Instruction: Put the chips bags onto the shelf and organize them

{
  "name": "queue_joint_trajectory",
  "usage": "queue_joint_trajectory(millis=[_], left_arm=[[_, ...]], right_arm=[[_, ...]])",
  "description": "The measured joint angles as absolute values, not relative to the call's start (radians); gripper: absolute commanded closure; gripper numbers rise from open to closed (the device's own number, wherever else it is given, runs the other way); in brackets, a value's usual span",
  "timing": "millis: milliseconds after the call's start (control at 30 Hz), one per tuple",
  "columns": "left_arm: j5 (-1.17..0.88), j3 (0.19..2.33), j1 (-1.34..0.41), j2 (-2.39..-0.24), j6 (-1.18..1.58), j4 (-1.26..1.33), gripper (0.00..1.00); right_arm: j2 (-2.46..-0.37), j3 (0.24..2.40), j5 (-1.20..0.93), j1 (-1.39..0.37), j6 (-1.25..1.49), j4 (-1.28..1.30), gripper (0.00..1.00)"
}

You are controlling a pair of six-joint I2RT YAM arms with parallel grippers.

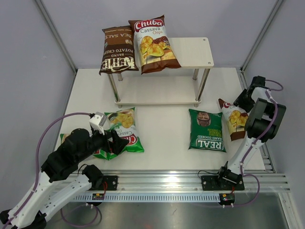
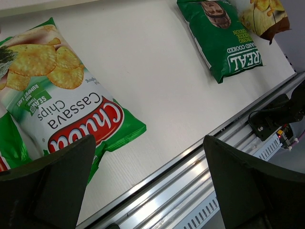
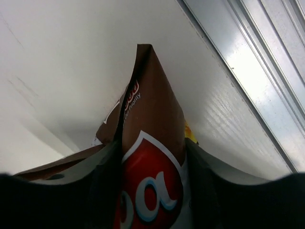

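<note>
The shelf (image 1: 193,51) stands at the back; on its top board lie a dark brown Kettle bag (image 1: 118,50) and a white-brown Chuba Cassava bag (image 1: 153,44). At the table's right edge my right gripper (image 1: 242,105) (image 3: 152,160) is closing on the top end of a second white-brown Chuba Cassava bag (image 1: 234,121) (image 3: 152,114), which bulges between both fingers. The dark green REAL bag (image 1: 206,130) (image 2: 224,38) lies flat beside it. My left gripper (image 1: 114,140) (image 2: 148,143) hangs open and empty over the near end of a light green Chuba bag (image 1: 123,125) (image 2: 62,95). Another green bag (image 2: 8,143) lies partly under it.
The shelf's lower board (image 1: 157,102) is bare. Grey walls close in the back and both sides. An aluminium rail (image 1: 190,179) (image 2: 200,191) with both arm bases runs along the near edge.
</note>
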State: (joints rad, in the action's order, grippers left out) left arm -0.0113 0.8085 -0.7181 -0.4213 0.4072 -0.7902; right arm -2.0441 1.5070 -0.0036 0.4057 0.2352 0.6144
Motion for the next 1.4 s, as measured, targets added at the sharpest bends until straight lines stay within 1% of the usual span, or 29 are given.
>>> queue_joint_trajectory(millis=[33,100,133,200,267,367,400,467,500,533,567,967,1067,1167,1267,1400], left_arm=[[-0.011,0.809,-0.718,-0.421,0.407,-0.790,0.01],[-0.011,0.809,-0.718,-0.423,0.407,-0.790,0.01],[-0.011,0.809,-0.718,-0.423,0.407,-0.790,0.01],[-0.011,0.809,-0.718,-0.423,0.407,-0.790,0.01],[-0.011,0.809,-0.718,-0.424,0.407,-0.790,0.01],[-0.011,0.809,-0.718,-0.426,0.407,-0.790,0.01],[-0.011,0.809,-0.718,-0.427,0.407,-0.790,0.01],[-0.011,0.809,-0.718,-0.427,0.407,-0.790,0.01],[-0.011,0.809,-0.718,-0.427,0.407,-0.790,0.01],[-0.011,0.809,-0.718,-0.427,0.407,-0.790,0.01],[-0.011,0.809,-0.718,-0.427,0.407,-0.790,0.01],[-0.013,0.809,-0.718,-0.427,0.396,-0.789,0.01],[-0.039,0.809,-0.718,-0.429,0.403,-0.769,0.01],[-0.101,0.800,-0.719,-0.447,0.440,-0.694,0.01],[-0.175,0.748,-0.733,-0.496,0.485,-0.556,0.01],[-0.199,0.682,-0.857,-0.606,0.522,-0.385,0.01]], right_arm=[[-2.036,1.494,-0.006,0.406,0.250,0.598,0.55],[-2.007,1.465,-0.004,0.406,0.286,0.572,0.59],[-1.989,1.449,-0.002,0.406,0.305,0.560,0.64],[-1.955,1.425,0.004,0.406,0.340,0.545,0.69],[-1.929,1.406,0.007,0.406,0.373,0.531,0.76],[-1.895,1.378,0.008,0.406,0.416,0.502,0.80],[-1.883,1.367,0.008,0.406,0.428,0.495,0.85],[-1.860,1.350,0.009,0.406,0.449,0.490,0.89],[-1.843,1.340,0.010,0.406,0.460,0.487,0.95],[-1.826,1.329,0.010,0.406,0.470,0.484,0.99],[-1.809,1.320,0.012,0.406,0.480,0.483,1.00],[-1.598,1.308,0.019,0.406,0.588,0.491,1.00],[-1.531,1.308,0.002,0.406,0.613,0.503,1.00],[-1.446,1.309,-0.029,0.406,0.638,0.514,1.00],[-1.364,1.332,-0.057,0.406,0.651,0.543,1.00],[-1.283,1.400,-0.099,0.406,0.655,0.587,1.00]])
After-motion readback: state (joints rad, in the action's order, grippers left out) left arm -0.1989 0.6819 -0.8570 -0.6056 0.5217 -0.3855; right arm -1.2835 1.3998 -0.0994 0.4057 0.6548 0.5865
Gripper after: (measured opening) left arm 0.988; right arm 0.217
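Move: The right hand is already down at the far, upper-right corner of the brown Chuba bag, with the corner between its half-open fingers. The bag's middle lies about 10 cm back and 5 cm left, roughly level with it. The green REAL bag is some 20 cm left and 16 cm back; the shelf's upper board is about 45 cm left, 7 cm ahead and 27 cm up. From the left hand, the brown Chuba bag is about 54 cm right, 17 cm ahead and 22 cm below. The right fingers close further on the bunched corner of the brown Chuba bag, pinch it and lift, slowly then faster, nearly 30 cm up, tipping about 40 degrees from pointing down to pointing forward while turning slightly clockwise. Late on, the open, empty left hand swings some 9 cm right, off the green Chuba bag, turning clockwise. ##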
